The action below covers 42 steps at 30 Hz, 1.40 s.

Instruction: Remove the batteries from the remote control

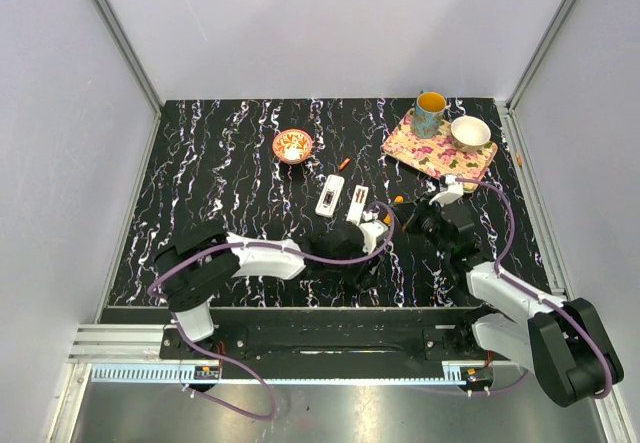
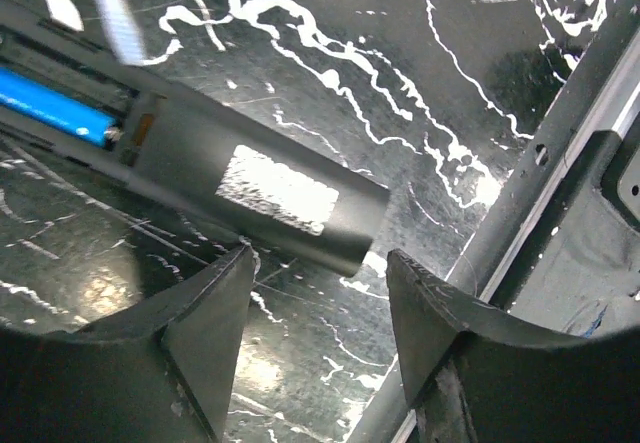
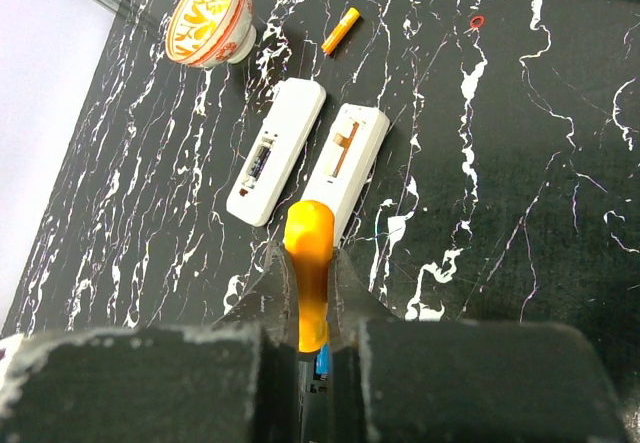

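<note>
My right gripper (image 3: 305,253) is shut on an orange-handled tool (image 3: 308,263), which sticks out past the fingertips; in the top view it (image 1: 408,206) sits right of centre. An orange battery (image 3: 340,31) lies loose beyond two white remotes (image 3: 275,148) (image 3: 345,158) that lie side by side with their backs open. My left gripper (image 2: 320,258) is open and empty, its jaws just short of the end of a black remote (image 2: 260,183). That remote's open bay holds a blue cell (image 2: 50,108). In the top view the left gripper (image 1: 352,241) is near the table's front edge.
A red patterned bowl (image 1: 293,145) stands behind the remotes. A floral mat (image 1: 430,153) at the back right carries a mug (image 1: 430,113) and a white bowl (image 1: 470,133). A small red ring (image 3: 477,22) lies on the table. A metal rail (image 2: 560,163) runs beside the left gripper.
</note>
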Each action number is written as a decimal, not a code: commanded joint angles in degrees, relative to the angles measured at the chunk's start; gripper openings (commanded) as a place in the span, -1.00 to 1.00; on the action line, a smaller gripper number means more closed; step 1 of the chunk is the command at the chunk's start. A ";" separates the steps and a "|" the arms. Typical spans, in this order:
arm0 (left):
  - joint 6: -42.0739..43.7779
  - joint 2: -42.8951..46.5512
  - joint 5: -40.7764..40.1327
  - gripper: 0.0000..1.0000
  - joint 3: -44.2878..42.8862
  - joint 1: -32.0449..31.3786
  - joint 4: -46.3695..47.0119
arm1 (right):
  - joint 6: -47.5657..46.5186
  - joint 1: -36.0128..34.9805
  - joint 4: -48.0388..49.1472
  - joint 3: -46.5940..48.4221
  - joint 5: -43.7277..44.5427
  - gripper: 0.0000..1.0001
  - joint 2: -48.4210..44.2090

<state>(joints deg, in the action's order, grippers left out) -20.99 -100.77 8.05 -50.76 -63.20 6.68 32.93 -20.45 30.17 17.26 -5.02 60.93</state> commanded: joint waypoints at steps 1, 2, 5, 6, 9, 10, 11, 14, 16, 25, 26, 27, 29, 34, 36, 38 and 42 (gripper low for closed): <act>-2.03 2.14 4.15 0.17 5.83 4.83 -1.61 | -1.64 0.50 0.76 2.96 0.27 -1.00 0.86; -2.38 2.85 5.64 0.12 6.81 5.97 -0.01 | -1.99 0.50 0.85 3.05 0.10 -1.00 1.21; -5.36 5.05 12.32 -0.06 11.11 10.98 8.24 | -1.64 0.50 2.25 3.57 -1.05 -1.00 3.75; -7.11 5.41 14.60 -0.09 11.99 13.34 10.09 | -1.38 0.50 2.78 3.75 -1.48 -1.00 5.59; -8.27 3.75 16.29 -0.27 12.09 16.60 12.57 | -0.15 0.41 5.06 4.01 -2.54 -1.00 8.93; -8.36 3.04 16.55 -0.40 11.83 17.14 13.01 | 0.38 0.50 6.29 4.01 -2.28 -1.00 9.64; -8.54 2.34 17.60 -0.45 11.39 17.93 13.62 | 0.56 0.41 6.74 4.01 -2.10 -1.00 10.26; -10.29 -0.73 19.71 -0.70 10.95 19.60 16.69 | 0.73 0.41 7.96 4.19 -0.96 -1.00 12.37; -11.44 -3.02 20.51 -0.77 10.51 20.22 18.45 | 1.34 0.50 10.94 3.58 -1.05 -1.00 13.86; -12.84 -6.80 21.39 -0.94 8.32 21.19 21.01 | 4.25 0.23 18.25 2.17 -0.70 -1.00 18.61; -12.58 -6.98 21.30 -0.94 7.96 21.10 20.66 | 4.34 0.23 18.25 2.17 -0.35 -1.00 18.88; -12.58 -7.24 21.04 -0.95 7.52 21.19 20.22 | 4.34 0.23 18.34 2.25 -0.08 -1.00 19.49; -12.14 -7.68 21.04 -0.95 6.56 21.27 19.78 | 4.77 0.32 18.08 2.17 0.79 -1.00 19.93; -11.79 -8.74 21.21 -0.96 4.80 21.71 18.99 | 4.87 0.23 17.90 1.99 1.50 -1.00 20.72; -11.35 -9.09 21.04 -0.96 3.83 21.80 18.03 | 4.86 0.23 17.47 1.99 1.94 -1.00 20.55; -10.91 -9.79 20.95 -0.96 2.61 21.98 17.23 | 4.52 0.23 17.46 1.90 2.29 -1.00 20.46; -11.00 -10.85 21.21 -0.96 1.81 22.15 16.70 | 4.42 0.23 17.11 2.25 1.59 -1.00 21.42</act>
<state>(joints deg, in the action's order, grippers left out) -33.91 -109.43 30.06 -47.31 -41.60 25.61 37.36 -20.38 44.88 19.07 -4.93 81.54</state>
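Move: From the left gripper, the black remote's middle lies about 7 cm ahead and 3 cm right, roughly 1 cm below; the nearer white remote is some 18 cm ahead and 1 cm left, the other white remote about 21 cm ahead and 8 cm left. From the right gripper, which already holds the screwdriver, the black remote's middle is about 3 cm back, 3 cm left and 10 cm down; the nearer white remote is about 8 cm ahead and 5 cm left. Swing the left gripper from the black remote's label end forward and left around its left side, then ease it back right and on forward, about 9 cm forward in all, shutting the empty fingers beside the compartment and the loose battery. Keep the right grip on the screwdriver and lower it about 5 cm, drifting some 3 cm forward, to set the blade tip at the battery still inside. ##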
